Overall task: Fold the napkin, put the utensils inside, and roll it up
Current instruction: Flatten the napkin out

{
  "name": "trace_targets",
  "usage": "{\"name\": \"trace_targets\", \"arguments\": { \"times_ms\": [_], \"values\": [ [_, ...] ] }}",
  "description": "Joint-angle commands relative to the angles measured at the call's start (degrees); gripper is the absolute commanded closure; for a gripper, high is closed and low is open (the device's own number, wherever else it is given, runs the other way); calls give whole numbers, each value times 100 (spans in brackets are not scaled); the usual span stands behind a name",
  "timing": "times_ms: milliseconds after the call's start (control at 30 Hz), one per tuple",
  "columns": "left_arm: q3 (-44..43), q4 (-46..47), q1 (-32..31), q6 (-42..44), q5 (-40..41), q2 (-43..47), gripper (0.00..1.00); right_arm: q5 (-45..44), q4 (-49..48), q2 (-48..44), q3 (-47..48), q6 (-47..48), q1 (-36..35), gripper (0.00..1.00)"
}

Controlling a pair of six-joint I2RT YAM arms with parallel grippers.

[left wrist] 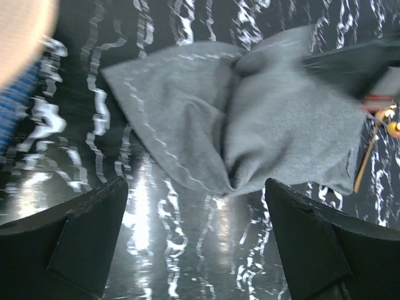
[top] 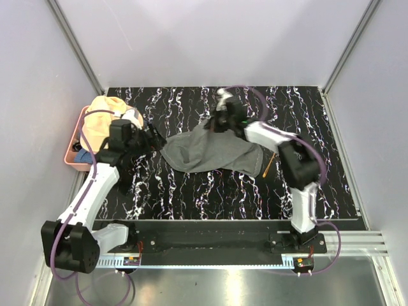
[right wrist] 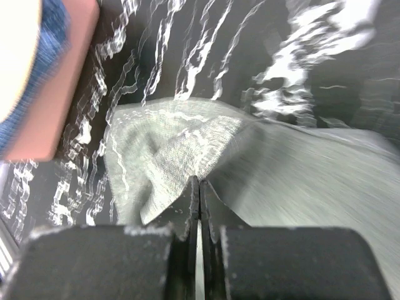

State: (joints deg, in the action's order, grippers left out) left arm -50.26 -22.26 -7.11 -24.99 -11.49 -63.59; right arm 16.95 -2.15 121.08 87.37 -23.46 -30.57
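The grey napkin point(top: 207, 153) lies crumpled in the middle of the black marbled table point(top: 191, 197). My right gripper point(top: 215, 122) is shut on its far edge, and the cloth point(right wrist: 169, 150) bunches into a pinch at the closed tips point(right wrist: 199, 182). My left gripper point(top: 153, 138) stands open just left of the napkin, well above the table. In the left wrist view its fingers straddle bare table point(left wrist: 195, 189) just short of a napkin point(left wrist: 262, 119) corner. A gold-orange spoon point(top: 268, 165) lies just beside the napkin's right edge; its handle point(left wrist: 365, 159) shows there too.
A pink basket point(top: 70, 153) sits at the table's left edge with a peach hat point(top: 105, 109) and a blue cloth point(top: 83, 155) in it. Grey walls close in the back and sides.
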Motion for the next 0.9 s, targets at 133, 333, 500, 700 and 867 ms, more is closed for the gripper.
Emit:
{"name": "trace_targets", "arguments": {
  "times_ms": [133, 333, 500, 700, 867],
  "values": [
    [236, 1180, -1018, -981, 803, -934, 11, -911, -392, -2535, -2618, 61, 1061, 100],
    [692, 1566, -1310, -1287, 1762, -1287, 12, -1229, -242, -2914, -3446, 26, 1202, 100],
    [1385, 2084, -1310, -1727, 2158, -1138, 13, -1141, -242, -2783, -3578, -9, 1202, 100],
    [1966, 3077, -1301, -2360, 2651, -1208, 24, -1080, -242, -2747, -3604, -35, 1202, 100],
    [2108, 3859, -1222, -3028, 2739, -1638, 33, -983, -242, -2809, -3666, -123, 1202, 100]
  ]
}}
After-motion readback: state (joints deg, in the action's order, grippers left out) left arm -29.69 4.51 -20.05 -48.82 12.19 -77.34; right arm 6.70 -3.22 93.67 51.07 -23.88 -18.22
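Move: The right hand still pinches a lifted corner of the napkin. The napkin's right part, where that corner is taken, lies about 18 cm to its right, 11 cm back and 7 cm below. The gold spoon is some 29 cm to its right, 11 cm back and 7 cm lower. For the open left hand, the napkin's left end is roughly 16 cm below, 6 cm ahead and 4 cm to the right; the basket is about 25 cm left, 12 cm ahead and 12 cm below. In a quick low arc to the right, rising about 6 cm and then sinking while drawing back, the right hand carries the pinched corner some 18 cm over the napkin towards its right part, turning about 20 degrees clockwise, then holds there. The left hand edges right, then drops about 14 cm towards the napkin's near left edge, turning counter-clockwise, its fingers partly closing. ##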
